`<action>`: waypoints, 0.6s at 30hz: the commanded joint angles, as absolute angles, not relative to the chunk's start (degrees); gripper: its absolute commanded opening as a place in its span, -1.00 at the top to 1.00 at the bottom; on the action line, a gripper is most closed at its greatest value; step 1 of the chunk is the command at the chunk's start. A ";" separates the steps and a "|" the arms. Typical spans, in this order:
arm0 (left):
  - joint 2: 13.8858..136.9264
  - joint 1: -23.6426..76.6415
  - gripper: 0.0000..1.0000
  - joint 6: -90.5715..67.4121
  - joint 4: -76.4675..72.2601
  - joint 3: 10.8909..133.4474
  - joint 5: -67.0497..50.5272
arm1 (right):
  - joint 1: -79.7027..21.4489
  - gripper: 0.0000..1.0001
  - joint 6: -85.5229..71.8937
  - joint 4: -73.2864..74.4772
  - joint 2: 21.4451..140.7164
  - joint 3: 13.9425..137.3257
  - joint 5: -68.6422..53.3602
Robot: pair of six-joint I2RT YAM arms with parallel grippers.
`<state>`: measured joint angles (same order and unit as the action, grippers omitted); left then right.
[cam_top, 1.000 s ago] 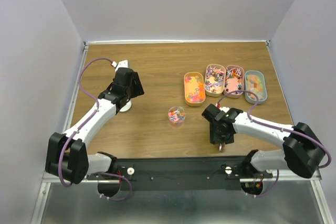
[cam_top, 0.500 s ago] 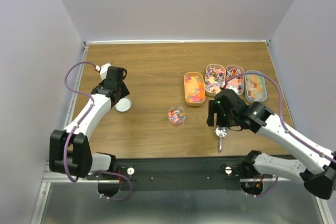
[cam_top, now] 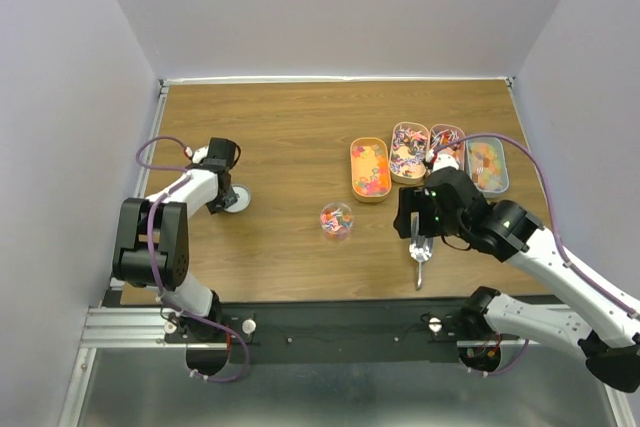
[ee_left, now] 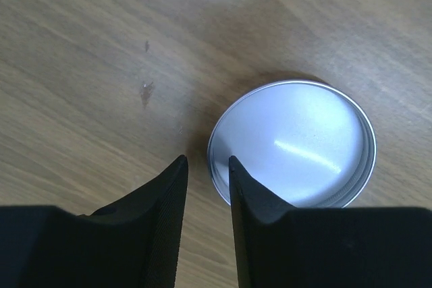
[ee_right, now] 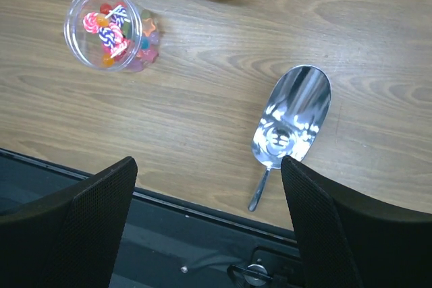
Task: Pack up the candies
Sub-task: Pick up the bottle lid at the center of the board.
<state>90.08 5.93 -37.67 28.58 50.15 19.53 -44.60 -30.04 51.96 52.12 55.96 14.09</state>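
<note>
The candies (cam_top: pixel 336 217) fill a small clear round jar (ee_right: pixel 108 28) at mid-table; more lie in the oblong trays (cam_top: pixel 370 169). A metal scoop (ee_right: pixel 293 116) lies flat on the wood, bowl away from the near edge. Above it hangs my right gripper (ee_right: pixel 208 160), wide open and holding nothing. A round silver lid (ee_left: pixel 291 143) rests on the table at the left. My left gripper (ee_left: pixel 206 161) points down at the lid's left rim with its jaws a narrow gap apart. Its right finger overlaps the rim, and bare wood shows in the gap.
Several pastel trays (cam_top: pixel 446 152) stand in a row at the back right, the nearest just ahead of the scoop. The table's near edge and black rail (ee_right: pixel 202 234) run right below the scoop's handle. The walls close in on three sides.
The right gripper opened wide and lifted off the scoop, which now lies on the table. The left arm folded back and came down at the lid, jaws narrowing.
</note>
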 commanded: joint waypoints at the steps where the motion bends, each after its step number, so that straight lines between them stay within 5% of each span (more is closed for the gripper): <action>1: 90.44 5.27 0.26 -37.71 25.84 50.01 19.34 | -44.56 -0.86 -28.04 49.31 54.40 57.04 12.57; 8: 89.48 4.22 0.38 -36.74 23.73 47.73 18.55 | -44.56 -0.86 -27.69 47.29 57.12 55.99 11.42; 15: 87.02 3.96 1.00 -36.56 25.13 48.33 18.72 | -44.56 -0.86 -25.49 44.04 59.41 56.16 6.35; 18: 82.72 4.48 1.00 -35.60 25.23 49.65 17.14 | -44.56 -0.87 -24.96 40.70 60.73 56.95 1.61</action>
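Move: The bottle lid lies just off my left fingertips, its middle about 3 cm to the right, 2 cm ahead and 1 cm lower; its near-left rim sits between my open fingers. The candy jar is some 28 cm to the right of that hand and 4 cm back. From my raised right hand the jar is about 15 cm left, 8 cm ahead and 14 cm down, the scoop 5 cm right and 2 cm ahead, 18 cm down. I shut my left fingers from less than half open to fully closed on the lid's near-left rim, one finger inside it and one outside, pinching it while the hand eases about 1 cm forward, low at the table. My right hand, fingers wide open and empty, drifts some 3 cm left, sinking a little, towards the candy jar. ##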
